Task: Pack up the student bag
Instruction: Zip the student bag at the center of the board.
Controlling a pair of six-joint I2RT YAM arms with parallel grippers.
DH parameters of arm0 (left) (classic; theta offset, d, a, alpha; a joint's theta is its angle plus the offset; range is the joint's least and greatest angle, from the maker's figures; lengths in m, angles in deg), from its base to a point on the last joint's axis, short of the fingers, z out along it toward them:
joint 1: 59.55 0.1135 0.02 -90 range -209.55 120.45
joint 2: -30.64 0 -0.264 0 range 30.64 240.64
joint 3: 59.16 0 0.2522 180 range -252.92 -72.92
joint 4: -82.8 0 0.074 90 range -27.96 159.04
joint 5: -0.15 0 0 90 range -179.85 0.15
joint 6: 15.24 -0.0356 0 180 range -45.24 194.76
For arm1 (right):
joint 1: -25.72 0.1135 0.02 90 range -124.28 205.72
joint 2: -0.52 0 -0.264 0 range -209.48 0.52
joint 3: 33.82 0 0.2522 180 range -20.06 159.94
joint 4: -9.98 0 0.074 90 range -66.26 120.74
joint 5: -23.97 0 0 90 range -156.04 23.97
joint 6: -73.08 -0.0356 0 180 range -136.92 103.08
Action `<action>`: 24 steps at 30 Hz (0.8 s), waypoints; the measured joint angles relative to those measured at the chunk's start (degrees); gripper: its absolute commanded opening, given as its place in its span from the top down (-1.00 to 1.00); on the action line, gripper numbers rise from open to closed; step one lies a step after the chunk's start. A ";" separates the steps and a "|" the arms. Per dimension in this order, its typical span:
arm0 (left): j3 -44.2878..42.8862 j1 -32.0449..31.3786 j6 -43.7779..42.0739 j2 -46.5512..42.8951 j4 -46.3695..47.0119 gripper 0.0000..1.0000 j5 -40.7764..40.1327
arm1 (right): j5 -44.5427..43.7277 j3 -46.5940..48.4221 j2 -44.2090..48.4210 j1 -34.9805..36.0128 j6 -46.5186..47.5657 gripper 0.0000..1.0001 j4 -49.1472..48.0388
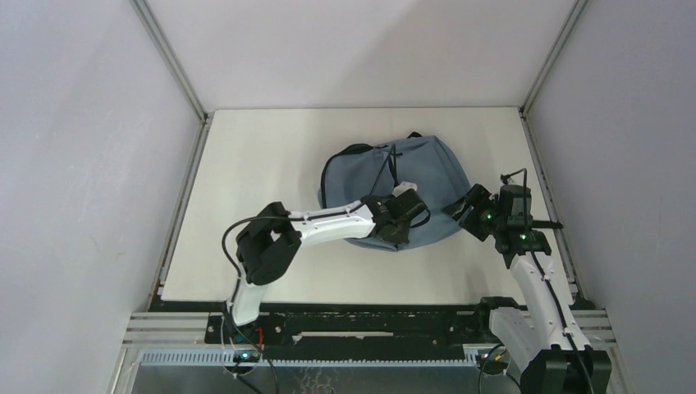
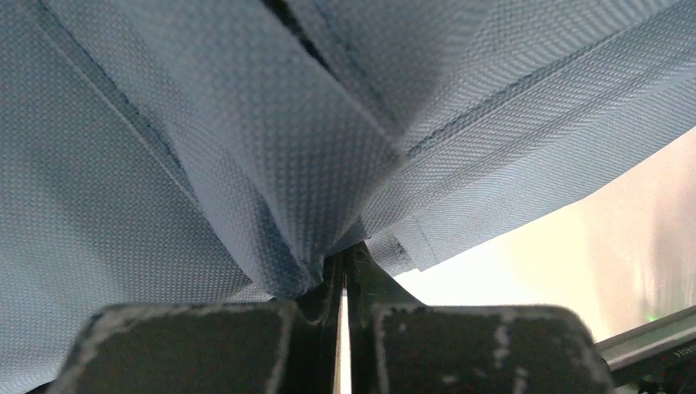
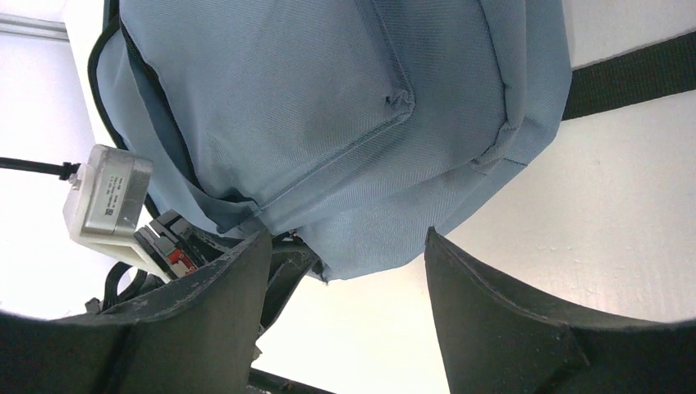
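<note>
The grey-blue student bag (image 1: 394, 185) lies in the middle of the table, its front pocket (image 3: 279, 107) facing the right wrist camera. My left gripper (image 1: 400, 223) is at the bag's near edge, shut on a fold of its fabric (image 2: 287, 213); in the left wrist view the left gripper (image 2: 345, 264) has its jaws pressed almost together on that fold. My right gripper (image 1: 461, 211) hovers open at the bag's near right corner. In the right wrist view the right gripper (image 3: 345, 246) has that corner (image 3: 369, 246) hanging just above the gap, touching neither finger.
A black strap (image 3: 632, 78) trails from the bag across the white table (image 1: 246, 164). Grey enclosure walls stand left, right and behind. An aluminium rail (image 1: 361, 328) runs along the near edge by the arm bases.
</note>
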 measured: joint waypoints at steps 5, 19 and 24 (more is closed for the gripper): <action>6.78 0.15 -0.42 -5.51 5.44 1.00 3.02 | 0.46 0.00 0.04 0.85 -0.59 -0.55 -0.07; 10.82 1.62 -2.89 -13.07 10.97 1.00 16.74 | -1.75 -3.45 -5.29 17.03 -15.28 -0.48 -7.72; 11.52 2.16 -4.09 -13.16 11.30 1.00 17.49 | -2.64 -3.65 -9.84 17.00 -18.95 -0.30 -10.36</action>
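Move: The zip pull is already at the left hand's closed fingertips, by the bag's near edge; the student bag's middle lies about 12 cm straight ahead of that hand and at much the same height. From the open right hand the zip pull is some 16 cm to the left, 3 cm back and 8 cm below, while the bag's middle lies roughly 16 cm left, 8 cm ahead and 8 cm lower. Left keeps the zip pull pinched, rising 6 cm and back; open right sweeps 8 cm left towards it. ##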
